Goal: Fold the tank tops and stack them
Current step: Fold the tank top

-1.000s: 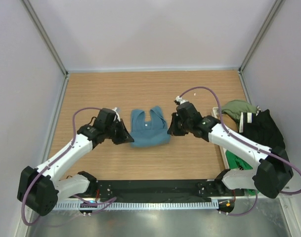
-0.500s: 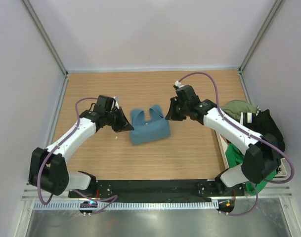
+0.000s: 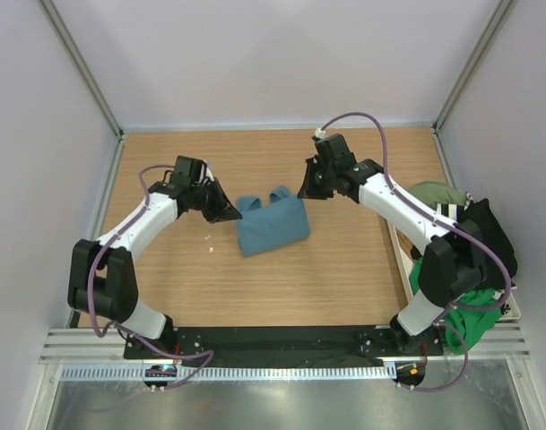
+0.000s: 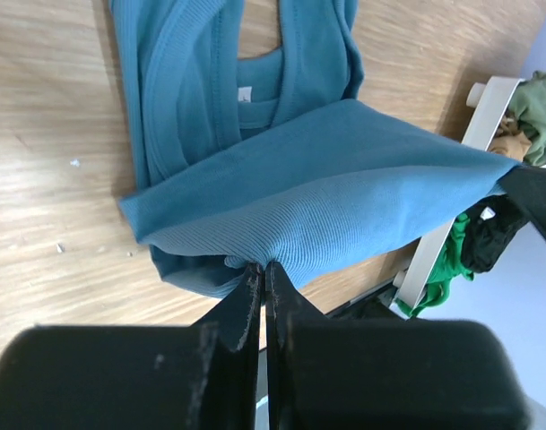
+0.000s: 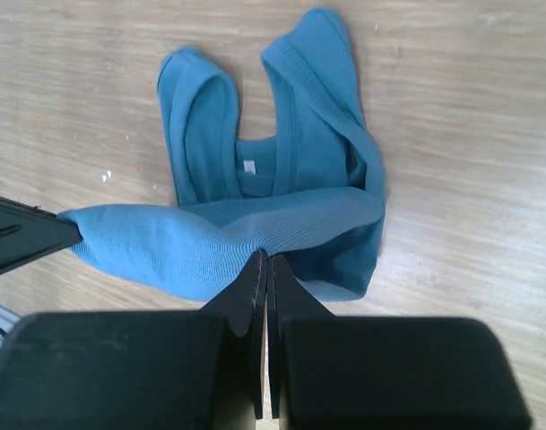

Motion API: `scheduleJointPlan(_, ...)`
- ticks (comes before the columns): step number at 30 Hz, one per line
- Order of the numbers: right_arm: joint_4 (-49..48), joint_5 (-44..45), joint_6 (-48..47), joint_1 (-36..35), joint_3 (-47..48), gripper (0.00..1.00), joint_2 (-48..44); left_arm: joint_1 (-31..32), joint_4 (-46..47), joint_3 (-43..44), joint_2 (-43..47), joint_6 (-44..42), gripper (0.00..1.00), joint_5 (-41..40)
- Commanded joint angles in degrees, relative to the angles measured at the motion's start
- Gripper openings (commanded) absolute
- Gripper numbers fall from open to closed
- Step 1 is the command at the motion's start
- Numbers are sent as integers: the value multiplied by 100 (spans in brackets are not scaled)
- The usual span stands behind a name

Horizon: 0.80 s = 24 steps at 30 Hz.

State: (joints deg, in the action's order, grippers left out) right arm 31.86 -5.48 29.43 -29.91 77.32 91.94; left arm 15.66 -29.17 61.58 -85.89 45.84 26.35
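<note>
A teal blue tank top (image 3: 273, 229) lies in the middle of the wooden table, with its hem lifted and stretched between both grippers. My left gripper (image 3: 229, 213) is shut on the hem's left corner (image 4: 262, 266). My right gripper (image 3: 306, 191) is shut on the hem's right part (image 5: 266, 254). The raised hem hangs over the lower body of the top. Neckline and both shoulder straps (image 5: 299, 98) still lie flat on the table beyond it.
A white tray (image 3: 401, 255) stands at the table's right edge with other tank tops: olive (image 3: 431, 194), black (image 3: 481, 235), green (image 3: 463, 315). A few white crumbs (image 3: 210, 238) lie left of the teal top. Grey walls enclose the table.
Both grippers have carried the teal hem away from the arm bases toward the straps. The top now looks shorter, with less of the straps showing.
</note>
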Motion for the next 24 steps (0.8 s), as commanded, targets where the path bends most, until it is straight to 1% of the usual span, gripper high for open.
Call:
scheduleJointPlan(1, -39, -24, -192, 169, 625, 1, 358, -168, 218, 301, -278, -58, 0, 265)
scheduleJointPlan(3, -57, -111, -227, 327, 1003, 1, 587, -265, 280, 503, -603, -15, 0, 292)
scheduleJointPlan(4, -92, -155, -236, 389, 1144, 1, 893, -344, 315, 591, -718, 3, 0, 309)
scheduleJointPlan(5, -83, -208, -236, 503, 1484, 1, 1061, -388, 350, 792, -1023, 12, 0, 292)
scheduleJointPlan(7, -135, -374, -245, 626, 1855, 1, 1595, -537, 394, 1196, -1359, 56, 0, 353)
scheduleJointPlan(10, -346, -621, -288, 741, 2576, 1, 2142, -687, 464, 1749, -2036, 179, 0, 459)
scheduleJointPlan(11, -382, -752, -289, 750, 2969, 1, 2535, -713, 508, 1874, -2185, 214, 0, 485)
scheduleJointPlan(12, -425, -832, -297, 776, 3165, 1, 2713, -748, 517, 2014, -2465, 232, 0, 503)
scheduleJointPlan(14, -592, -894, -263, 794, 3690, 1, 3257, -819, 552, 2357, -2695, 328, 0, 503)
scheduleJointPlan(16, -785, -876, -192, 838, 3974, 8, 3627, -854, 570, 2707, -3063, 381, 10, 363)
scheduleJointPlan(17, -882, -859, -62, 847, 4114, 17, 3908, -854, 561, 2867, -3240, 381, 14, 354)
scheduleJointPlan(18, -987, -911, -25, 864, 4168, 46, 4023, -854, 509, 3025, -3407, 390, 32, 380)
scheduleJointPlan(19, -1058, -894, -8, 882, 4229, 53, 4129, -845, 422, 3322, -3678, 390, 45, 388)
scheduleJointPlan(21, -971, -728, -7, 882, 4327, 59, 4244, -854, 289, 3404, -3734, 355, 66, 310)
scheduleJointPlan(22, -1014, -701, -42, 890, 4240, 59, 4166, -845, 298, 3352, -3681, 320, 67, 153)
scheduleJointPlan(23, -1119, -674, -60, 891, 3899, 59, 4061, -845, 298, 3308, -3516, 276, 69, 3)
scheduleJointPlan(24, -1346, -648, -130, 891, 3705, 59, 3781, -837, 298, 3247, -3401, 189, 70, -111)
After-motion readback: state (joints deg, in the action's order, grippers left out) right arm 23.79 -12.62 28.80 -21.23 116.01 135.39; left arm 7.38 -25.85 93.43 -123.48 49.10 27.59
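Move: Both closed hands hold the corners of the folded edge clear of the table. From the left hand the left strap lies about 13 cm ahead, 1 cm right and 9 cm below, with the right strap 16 cm ahead and 9 cm right. From the right hand the right strap lies some 12 cm ahead, 4 cm left and 12 cm below; the left strap is 9 cm ahead and 12 cm left. The tank top's near end is about 2 cm back and 8 cm right of the left hand, at table height. Forward together and then increasingly down, both hands carry the pinched edge of the tank top over the straps, about 17 cm with the left and 20 cm with the right, sinking some 7 and 9 cm. The left wrist turns about 10 degrees counter-clockwise. Near the end, with the edge just past the straps, the fingers of both hands open and let go of the corners. ##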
